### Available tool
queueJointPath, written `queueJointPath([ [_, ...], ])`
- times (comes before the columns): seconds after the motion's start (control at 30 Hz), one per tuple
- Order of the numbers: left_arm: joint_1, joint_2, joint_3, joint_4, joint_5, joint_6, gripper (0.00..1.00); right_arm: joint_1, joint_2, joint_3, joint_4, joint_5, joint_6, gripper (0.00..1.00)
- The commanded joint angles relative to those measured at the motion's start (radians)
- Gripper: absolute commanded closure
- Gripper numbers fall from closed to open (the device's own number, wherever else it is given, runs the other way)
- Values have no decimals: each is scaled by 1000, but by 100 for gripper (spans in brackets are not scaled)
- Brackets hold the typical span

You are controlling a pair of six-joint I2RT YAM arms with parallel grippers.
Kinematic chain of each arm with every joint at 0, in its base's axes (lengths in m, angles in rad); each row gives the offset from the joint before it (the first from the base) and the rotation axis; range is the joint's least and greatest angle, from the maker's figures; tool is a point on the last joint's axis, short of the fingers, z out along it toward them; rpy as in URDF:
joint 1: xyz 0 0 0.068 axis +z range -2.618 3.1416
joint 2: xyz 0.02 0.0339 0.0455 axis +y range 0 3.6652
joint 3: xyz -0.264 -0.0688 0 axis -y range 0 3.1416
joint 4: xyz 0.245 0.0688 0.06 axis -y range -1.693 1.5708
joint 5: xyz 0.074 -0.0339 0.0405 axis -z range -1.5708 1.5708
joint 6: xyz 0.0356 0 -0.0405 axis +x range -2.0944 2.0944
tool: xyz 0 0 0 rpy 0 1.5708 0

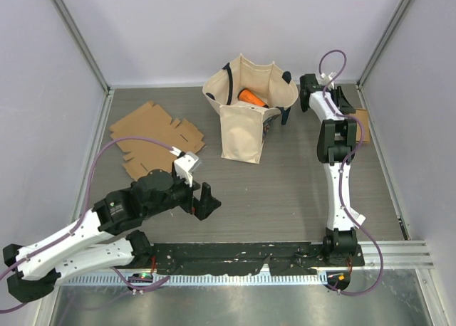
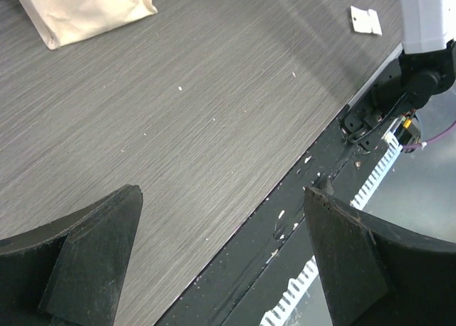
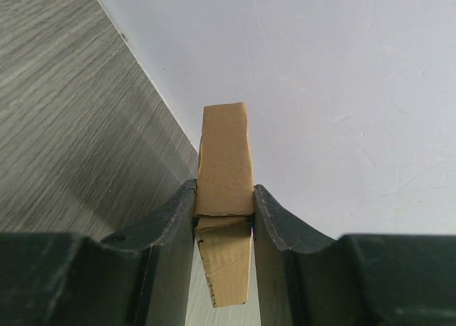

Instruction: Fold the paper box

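Note:
The paper box (image 3: 225, 159) is a narrow brown cardboard piece standing between the fingers of my right gripper (image 3: 224, 199), which is shut on it beside the pale right wall. From above, that gripper (image 1: 350, 106) is at the table's far right, with a corner of the box (image 1: 360, 118) showing next to it. Flat cardboard blanks (image 1: 152, 137) lie at the far left. My left gripper (image 1: 201, 198) hovers open over the near middle of the table; in its wrist view the left gripper (image 2: 222, 192) has nothing between its fingers.
A beige tote bag (image 1: 246, 109) with an orange object (image 1: 251, 97) inside stands at the back centre, and its bottom corner is the bag (image 2: 85, 9) in the left wrist view. A black rail (image 1: 249, 255) runs along the near edge. Walls close in on three sides.

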Motion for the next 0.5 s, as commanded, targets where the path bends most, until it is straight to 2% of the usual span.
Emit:
queueJointPath([
  [0.0, -1, 25, 60, -22, 24, 18, 0, 9, -7, 43, 112, 45, -114, 84],
  [0.13, -1, 12, 62, -23, 7, 7, 0, 12, 6, 42, 124, -18, -110, 69],
  [0.37, -1, 40, 118, -92, -25, 10, 0, 15, 37, 137, 21, -183, -53, 52],
  [0.4, -1, 40, 121, -101, -29, 8, 0, 17, 37, 138, 20, -190, -54, 41],
  [0.43, -1, 40, 123, -106, -34, 4, 0, 17, 36, 137, 20, -188, -53, 22],
  [0.47, -1, 38, 123, -111, -40, -4, 0, 17, 34, 138, 21, -191, -51, 17],
])
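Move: The right hand still pinches the paper box, whose middle sits some 3 cm back, 3 cm to the right and 2 cm below. The bare table spot by the right-hand wall lies about 3 cm to the right, level fore and aft, and roughly 9 cm below. The cloth bag stands about 38 cm to the left, at about the same reach and height. From the idle left hand, that table spot is some 35 cm ahead, 58 cm to the right and 22 cm down. Forward about 3 cm first, nearly level, then curving down some 2 cm and slightly left, the right hand eases the paper box towards the table beside the right-hand wall. The wrist rolls a little, under 10 degrees. Only near the end do the fingers spread clearly, releasing their pinch on the box. ##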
